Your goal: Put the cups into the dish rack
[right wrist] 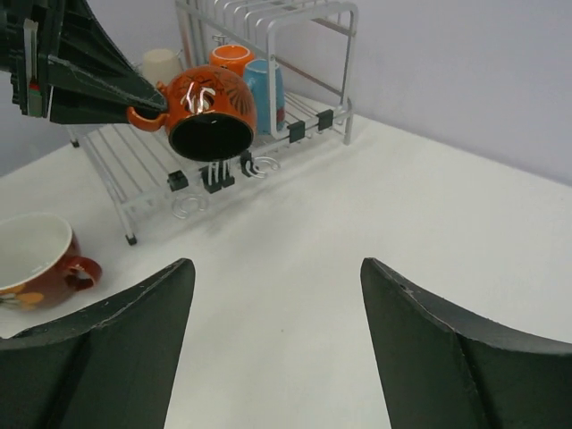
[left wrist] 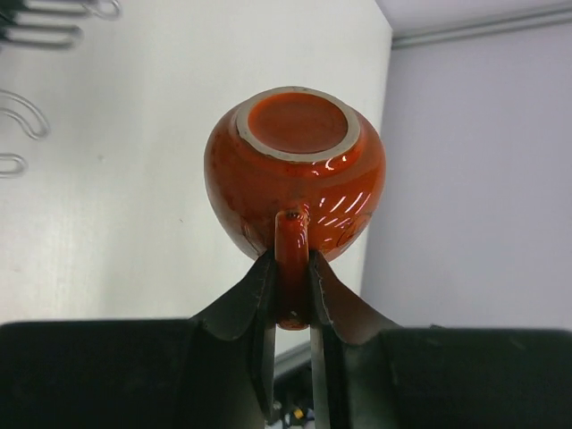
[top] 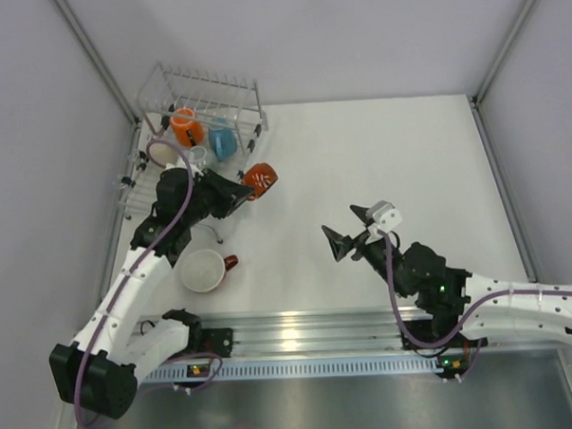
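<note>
My left gripper is shut on the handle of the small orange-red mug. It holds the mug on its side in the air, just off the front right corner of the dish rack. In the rack stand an orange mug, a light blue mug and a beige tumbler. The wide white red-handled cup sits upright on the table. My right gripper is open and empty over mid-table.
The rack stands in the far left corner against the grey walls. A metal rail runs along the near table edge by the arm bases. The left arm reaches past the white cup.
</note>
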Controlling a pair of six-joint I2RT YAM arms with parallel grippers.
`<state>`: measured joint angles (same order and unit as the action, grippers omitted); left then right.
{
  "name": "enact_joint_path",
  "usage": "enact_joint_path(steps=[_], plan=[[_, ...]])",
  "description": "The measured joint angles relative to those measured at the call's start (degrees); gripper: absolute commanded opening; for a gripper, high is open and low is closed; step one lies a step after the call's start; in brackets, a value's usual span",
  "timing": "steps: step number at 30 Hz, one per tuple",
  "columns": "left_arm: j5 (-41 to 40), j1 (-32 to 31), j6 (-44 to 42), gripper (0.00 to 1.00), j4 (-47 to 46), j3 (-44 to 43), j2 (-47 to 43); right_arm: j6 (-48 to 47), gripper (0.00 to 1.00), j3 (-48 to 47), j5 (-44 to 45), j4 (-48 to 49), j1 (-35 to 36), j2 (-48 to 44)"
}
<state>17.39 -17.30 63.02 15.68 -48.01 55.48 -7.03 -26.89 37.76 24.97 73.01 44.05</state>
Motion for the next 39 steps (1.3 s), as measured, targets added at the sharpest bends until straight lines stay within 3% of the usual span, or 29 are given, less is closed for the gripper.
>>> enact_joint_path(steps=[7, 16, 22, 39], plan=[[-14.38, 0.00, -8.55, 0.00, 6.05, -3.39, -0.26, 8.87, 0.76, 4.39, 1.90, -4.46, 0.00, -8.96], [-39.23, 0.00, -15.21, 0.00, 11.13, -4.35, 0.07, 10.01, 0.77, 6.69, 4.61, -6.45, 0.00, -13.79], [-52.22, 0.44, -17.20, 0.00, 11.50, -6.69, 5.33, 10.58, 0.78, 6.67, 4.74, -6.73, 0.00, -13.38], [-63.69, 9.16, -17.97, 0.00, 8.39, -6.99, 16.94, 10.86, 0.79, 6.67, 4.44, -11.37, 0.00, -21.16]])
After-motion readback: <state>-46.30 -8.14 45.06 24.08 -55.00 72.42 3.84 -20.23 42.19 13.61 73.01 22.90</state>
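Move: The left hand holds the small brown cup by its handle. The free near-left part of the dish rack lies about 25 cm to its left, 9 cm ahead and 16 cm below. The grey cup stands about 14 cm ahead and 11 cm left, the beige cup about 18 cm ahead and 22 cm left, both some 12 cm lower. From the right hand, that free part is about 18 cm ahead, 48 cm left and 18 cm below. The left arm keeps its pinch on the brown cup's handle and sweeps the cup about 24 cm to the left, drifting some 6 cm forward and, mostly in the later half, sinking about 7 cm, towards the free near-left part of the rack, while the wrist rolls and swings counter-clockwise until the fingers, first pointing forward-right, point forward-left and down. The empty right hand, fingers still wide open, draws off about 6 cm to its right, dipping a little and then rising again. ##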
